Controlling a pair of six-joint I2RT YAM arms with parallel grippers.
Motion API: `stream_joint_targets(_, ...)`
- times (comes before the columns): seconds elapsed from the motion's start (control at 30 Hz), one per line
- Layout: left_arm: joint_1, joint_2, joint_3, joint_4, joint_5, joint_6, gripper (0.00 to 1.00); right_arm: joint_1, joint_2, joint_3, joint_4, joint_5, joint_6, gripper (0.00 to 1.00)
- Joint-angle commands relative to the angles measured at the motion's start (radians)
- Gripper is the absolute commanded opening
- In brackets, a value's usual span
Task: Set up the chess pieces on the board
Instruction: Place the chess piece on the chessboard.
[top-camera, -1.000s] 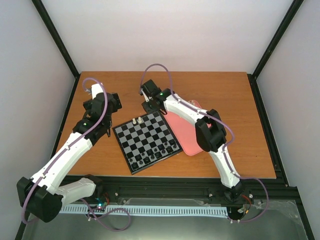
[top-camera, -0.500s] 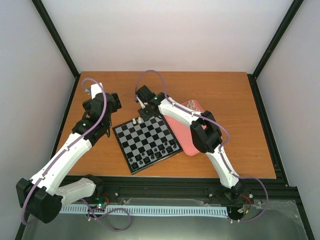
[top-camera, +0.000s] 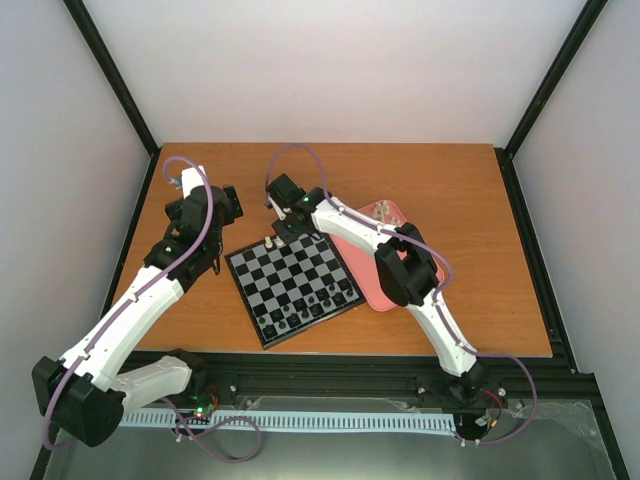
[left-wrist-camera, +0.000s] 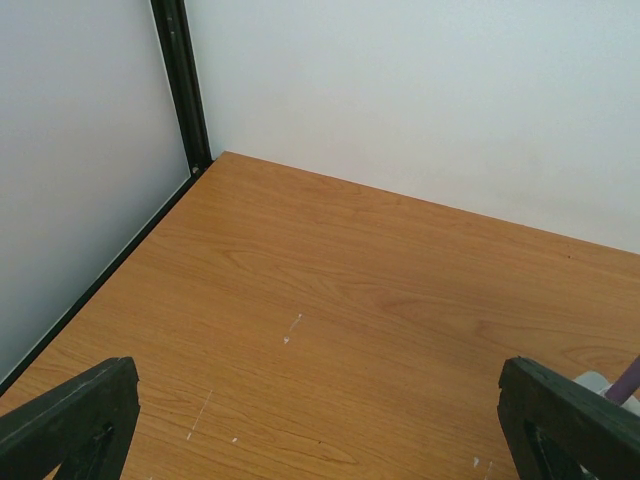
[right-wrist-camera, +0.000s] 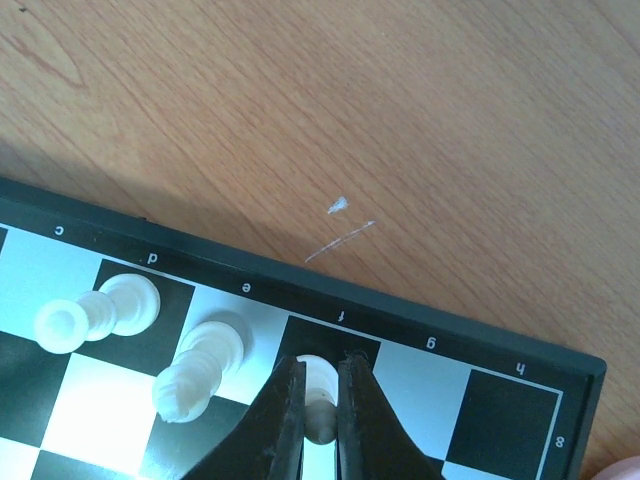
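Observation:
The board (top-camera: 292, 281) lies tilted at the table's middle, its black frame (right-wrist-camera: 400, 322) lettered along the far edge. My right gripper (right-wrist-camera: 320, 362) is shut on a small white chess piece (right-wrist-camera: 321, 390), upright over the dark f square of the edge row. Two more white chess pieces stand beside it, on the d square (right-wrist-camera: 105, 308) and the e square (right-wrist-camera: 200, 365). From above, the right gripper (top-camera: 283, 230) sits at the board's far corner. My left gripper (left-wrist-camera: 320, 420) hangs open over bare wood, left of the board (top-camera: 205, 207).
Small dark pieces (top-camera: 312, 305) stand along the board's near edge. A pink tray (top-camera: 375, 280) lies right of the board, partly under the right arm, with small pieces at its far end (top-camera: 381, 211). Black frame posts (left-wrist-camera: 180, 80) and white walls bound the table.
The right gripper has moved left along the board's far edge with the white piece and come down over the edge row. The left arm has not moved.

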Motion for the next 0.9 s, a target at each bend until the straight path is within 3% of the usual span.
stream_joint_targets(0.0,0.007,-0.016,0.022,0.01,-0.001,-0.016,1.0,0.01,0.024,0.034,-0.014,0.012,-0.015,0.04)
stream_joint_targets(0.53,0.007,-0.015,0.02,0.01,0.0,-0.017,1.0,0.009,0.053,0.054,-0.02,0.016,-0.017,0.08)
stream_joint_targets(0.87,0.007,-0.013,0.021,0.01,0.0,-0.015,1.0,0.01,0.02,0.021,0.006,-0.013,-0.027,0.34)
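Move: The white chess piece is already pinched in my right fingers, and the dark f square in the board's far row lies straight beneath them, about 4 cm below my hand point. The e-square piece stands some 3 cm left and 1 cm back, the d-square piece about 5 cm left and 2 cm back; the board's h-corner is roughly 5 cm ahead and 6 cm right. From my idle left hand, that f square is about 4 cm ahead, 16 cm right and 25 cm below. With my right hand I ease the pinched chess piece about 1 cm straight down onto the f square, beside the piece on e, with barely any sideways travel or wrist turn. Then I spread my fingers to roughly a third open and let go, staying low around the piece. ##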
